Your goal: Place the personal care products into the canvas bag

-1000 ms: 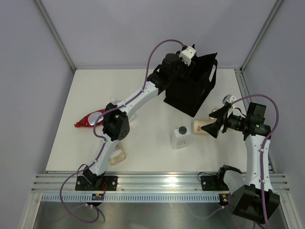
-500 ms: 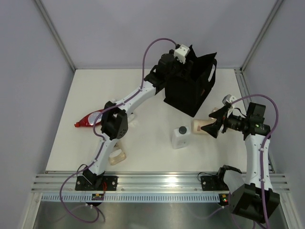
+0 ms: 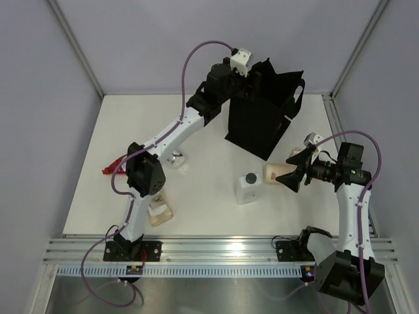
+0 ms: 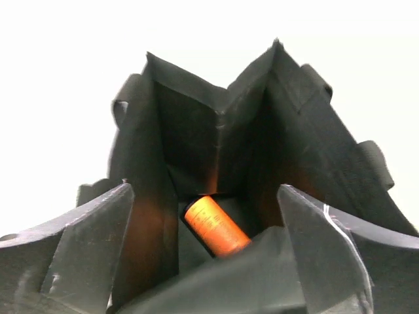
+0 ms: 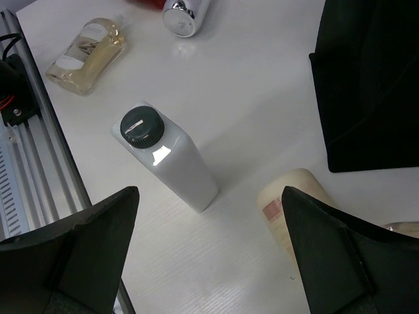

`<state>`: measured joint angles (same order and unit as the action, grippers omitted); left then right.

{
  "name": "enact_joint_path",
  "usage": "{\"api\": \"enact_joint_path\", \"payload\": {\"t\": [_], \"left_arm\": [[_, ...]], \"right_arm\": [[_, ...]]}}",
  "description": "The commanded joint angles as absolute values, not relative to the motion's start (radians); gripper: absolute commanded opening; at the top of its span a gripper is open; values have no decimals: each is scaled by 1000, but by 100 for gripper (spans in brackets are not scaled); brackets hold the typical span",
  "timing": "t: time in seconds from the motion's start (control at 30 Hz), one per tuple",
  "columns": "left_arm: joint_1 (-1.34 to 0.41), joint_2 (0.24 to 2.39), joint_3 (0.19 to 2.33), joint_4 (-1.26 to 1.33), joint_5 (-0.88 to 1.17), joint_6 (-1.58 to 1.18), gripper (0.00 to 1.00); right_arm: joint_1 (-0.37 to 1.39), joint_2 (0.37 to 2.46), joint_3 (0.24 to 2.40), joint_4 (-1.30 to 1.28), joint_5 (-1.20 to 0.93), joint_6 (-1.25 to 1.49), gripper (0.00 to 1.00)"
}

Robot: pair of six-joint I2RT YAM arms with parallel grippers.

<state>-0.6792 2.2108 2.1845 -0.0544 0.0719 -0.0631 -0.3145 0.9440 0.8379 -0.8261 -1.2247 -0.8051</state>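
The black canvas bag (image 3: 262, 121) stands at the back of the table. My left gripper (image 3: 250, 77) hovers open and empty over its near-left rim. In the left wrist view the gripper (image 4: 204, 191) looks into the bag (image 4: 196, 131), where the small orange bottle (image 4: 216, 226) lies on the bottom. My right gripper (image 3: 294, 172) is open just above the table, next to the lying beige bottle (image 3: 277, 173). In the right wrist view the gripper (image 5: 209, 193) has the white bottle with black cap (image 5: 167, 160) ahead on the left and the beige bottle (image 5: 294, 203) by its right finger.
The white bottle (image 3: 247, 188) stands mid-table. The silver cylinder (image 3: 175, 157), the red tube (image 3: 111, 169) and a clear yellowish bottle (image 3: 160, 214) lie on the left, partly under the left arm. The bag's corner (image 5: 366, 85) is close on the right gripper's right.
The left arm has lifted and swung back to the left, away from the bag's mouth, uncovering the silver cylinder. The right arm has hardly moved.
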Motion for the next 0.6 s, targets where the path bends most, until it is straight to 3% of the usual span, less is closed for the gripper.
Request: {"api": "enact_joint_path", "payload": {"t": [0.0, 0.07, 0.13, 0.3, 0.57], "left_arm": [[-658, 2007, 2197, -44, 31, -98, 99], [-655, 1910, 2160, -83, 6, -101, 99], [-650, 1832, 2097, -94, 5, -109, 99], [-637, 1507, 1729, -120, 6, -130, 99], [-615, 1004, 1100, -187, 25, -228, 99]], "right_arm": [[-321, 949, 854, -932, -1282, -954, 99], [-308, 972, 889, -1018, -1299, -1053, 99], [-275, 998, 935, -1234, -1287, -1332, 100], [-146, 1121, 1092, -1584, -1164, -1784, 100], [119, 1129, 1118, -1322, -1008, -1550, 100]]}}
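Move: The white bottle stands about 11 cm left of the right hand, 3 cm back and 14 cm below; the beige bottle lies 6 cm ahead of that hand, 2 cm to its right, 19 cm down. For the left hand, the clear bottle is roughly 32 cm back, 36 cm left and 30 cm down, the silver bottle 10 cm back, 29 cm left and 29 cm down. The canvas bag's middle is 2 cm ahead, 8 cm right, 15 cm below the left hand. Towards the white bottle the open right hand goes about 5 cm left and a little back, swinging some 30 degrees counter-clockwise and tipping its fingers further down. The canvas bag is left behind by the empty left hand, which lifts from its mouth, sweeps fast back and left towards the clear bottle's side, then starts to sink, fingers staying wide. ##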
